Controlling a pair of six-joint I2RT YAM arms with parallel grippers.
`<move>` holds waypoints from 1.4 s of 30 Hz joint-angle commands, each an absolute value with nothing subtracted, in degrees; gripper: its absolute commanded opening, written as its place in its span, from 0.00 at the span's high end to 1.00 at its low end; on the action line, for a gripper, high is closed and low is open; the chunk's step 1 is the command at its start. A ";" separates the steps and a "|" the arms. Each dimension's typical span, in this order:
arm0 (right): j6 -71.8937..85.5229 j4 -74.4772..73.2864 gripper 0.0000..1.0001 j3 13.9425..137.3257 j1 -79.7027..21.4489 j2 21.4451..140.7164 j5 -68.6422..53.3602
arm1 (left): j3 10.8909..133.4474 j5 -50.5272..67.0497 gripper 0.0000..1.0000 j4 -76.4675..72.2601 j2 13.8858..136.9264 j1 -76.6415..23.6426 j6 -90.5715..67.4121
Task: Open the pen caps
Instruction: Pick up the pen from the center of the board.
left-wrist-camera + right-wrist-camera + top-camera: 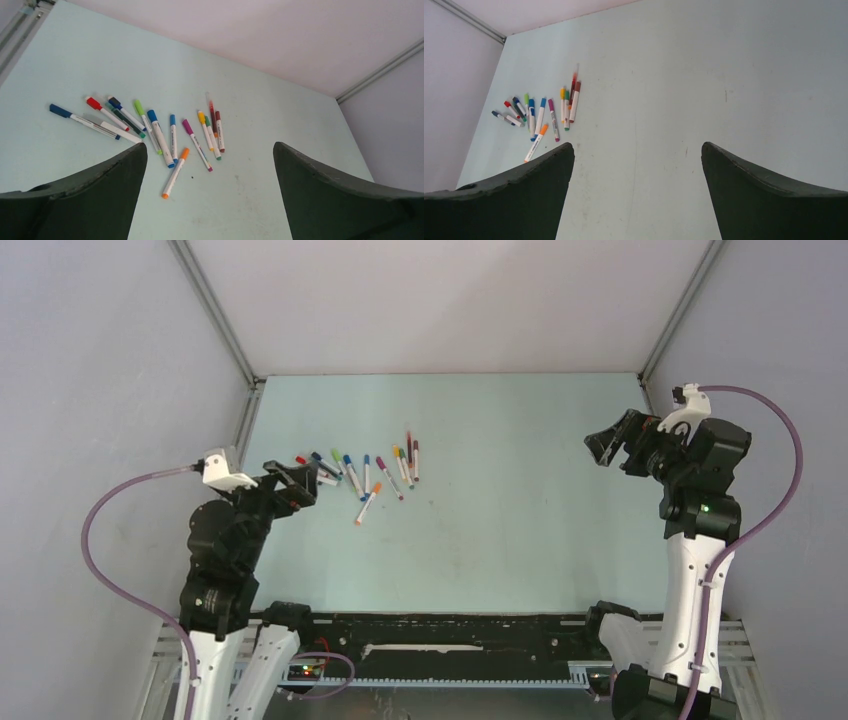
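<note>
Several white-barrelled pens lie in a loose fan on the pale green table, left of centre. The pen caps sit on their barrels: a red cap, a blue cap, a purple cap, a yellow cap and an orange cap. My left gripper hovers open just left of the pens, holding nothing, and they lie ahead of its fingers. My right gripper hangs open and empty over the table's right side, far from the pens.
Grey walls close in the table on the left, back and right, with aluminium rails in the corners. A black rail runs along the near edge between the arm bases. A purple cable loops from each wrist.
</note>
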State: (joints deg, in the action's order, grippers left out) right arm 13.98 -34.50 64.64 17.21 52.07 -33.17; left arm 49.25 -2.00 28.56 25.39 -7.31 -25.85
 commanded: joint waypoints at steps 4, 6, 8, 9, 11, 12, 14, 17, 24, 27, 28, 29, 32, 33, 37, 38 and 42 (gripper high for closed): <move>14.03 -32.74 0.00 65.21 17.31 52.61 -34.30 | 47.54 2.22 0.02 25.80 27.58 -6.82 -28.83; 13.89 -32.59 0.00 64.94 17.31 52.81 -34.74 | 46.85 3.06 0.02 24.74 27.77 -6.77 -29.59; 13.42 -32.10 0.00 64.30 17.31 52.74 -35.47 | 46.18 3.71 0.02 24.02 27.98 -6.77 -30.03; 13.00 -31.86 0.00 63.99 17.31 52.65 -35.89 | 46.04 3.95 0.02 23.83 28.14 -6.77 -30.24; 12.04 -31.30 0.00 63.26 17.27 52.41 -36.96 | 45.75 4.40 0.02 23.44 28.59 -6.78 -30.46; 10.99 -30.94 0.00 62.93 17.12 52.27 -37.51 | 45.64 4.66 0.02 23.29 28.89 -6.81 -30.53; 6.60 -30.76 0.00 61.59 16.15 52.08 -39.19 | 45.34 5.39 0.02 22.81 29.64 -6.77 -30.79; -6.17 -31.58 0.00 58.57 10.10 51.82 -40.50 | 44.91 6.44 0.02 21.76 32.99 -6.77 -32.72; -21.11 -35.35 0.00 54.16 5.54 52.38 -45.88 | 52.33 -4.58 0.02 29.09 52.00 -14.29 -28.59; -19.39 -32.83 0.00 51.90 8.30 52.10 -53.63 | 55.75 -10.41 0.02 29.66 60.58 -17.75 -28.29; -18.25 -31.88 0.00 50.88 9.17 51.89 -56.03 | 56.21 -11.29 0.00 28.95 62.99 -18.35 -28.71; -17.24 -30.47 0.00 49.56 9.89 51.49 -57.60 | 56.52 -12.57 0.03 28.36 64.98 -18.99 -28.85; -17.62 -29.22 0.00 47.13 10.71 50.28 -58.33 | 58.13 -15.87 0.09 28.94 71.20 -21.49 -26.70; -17.92 -29.36 0.00 46.85 10.72 50.13 -58.06 | 59.14 -16.74 0.10 30.40 73.58 -22.34 -25.30; -18.31 -29.00 0.00 46.67 9.69 50.68 -56.24 | 63.79 -19.73 0.17 36.55 81.72 -25.43 -21.23; -18.48 -28.98 0.00 46.67 9.13 50.79 -55.43 | 64.18 -19.46 0.19 36.75 82.98 -25.81 -20.62; -20.69 -29.90 0.00 46.67 7.39 51.04 -55.34 | 64.19 -16.94 0.25 35.79 86.65 -26.02 -19.16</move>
State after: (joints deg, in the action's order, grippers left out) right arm -17.80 -31.40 46.24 8.86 51.24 -55.09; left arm 60.97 -15.94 34.02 84.51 -25.61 -22.85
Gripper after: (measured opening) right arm 0.997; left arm 0.765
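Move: The orange pen I go for lies about 14 cm ahead of my left hand, 7 cm to its right and roughly 31 cm below. Beyond that pen, all some 7 cm farther out, lie the thick blue pen 3 cm to its left, the slim blue pen 1 cm to its left and the purple pen 4 cm to its right. From my right hand the orange pen is about 43 cm left, 8 cm ahead and 31 cm down. I ease my left hand forward and right, then dive about 22 cm down in all towards the orange pen, going 10 cm forward and 8 cm right. On the way I tip the fingers nearly 50 degrees downward, roll the hand's left side up and close the gap by about a quarter, still above the board. My empty right hand, fingers wide, sinks 10 cm, comes left and a little back, and turns counter-clockwise. ##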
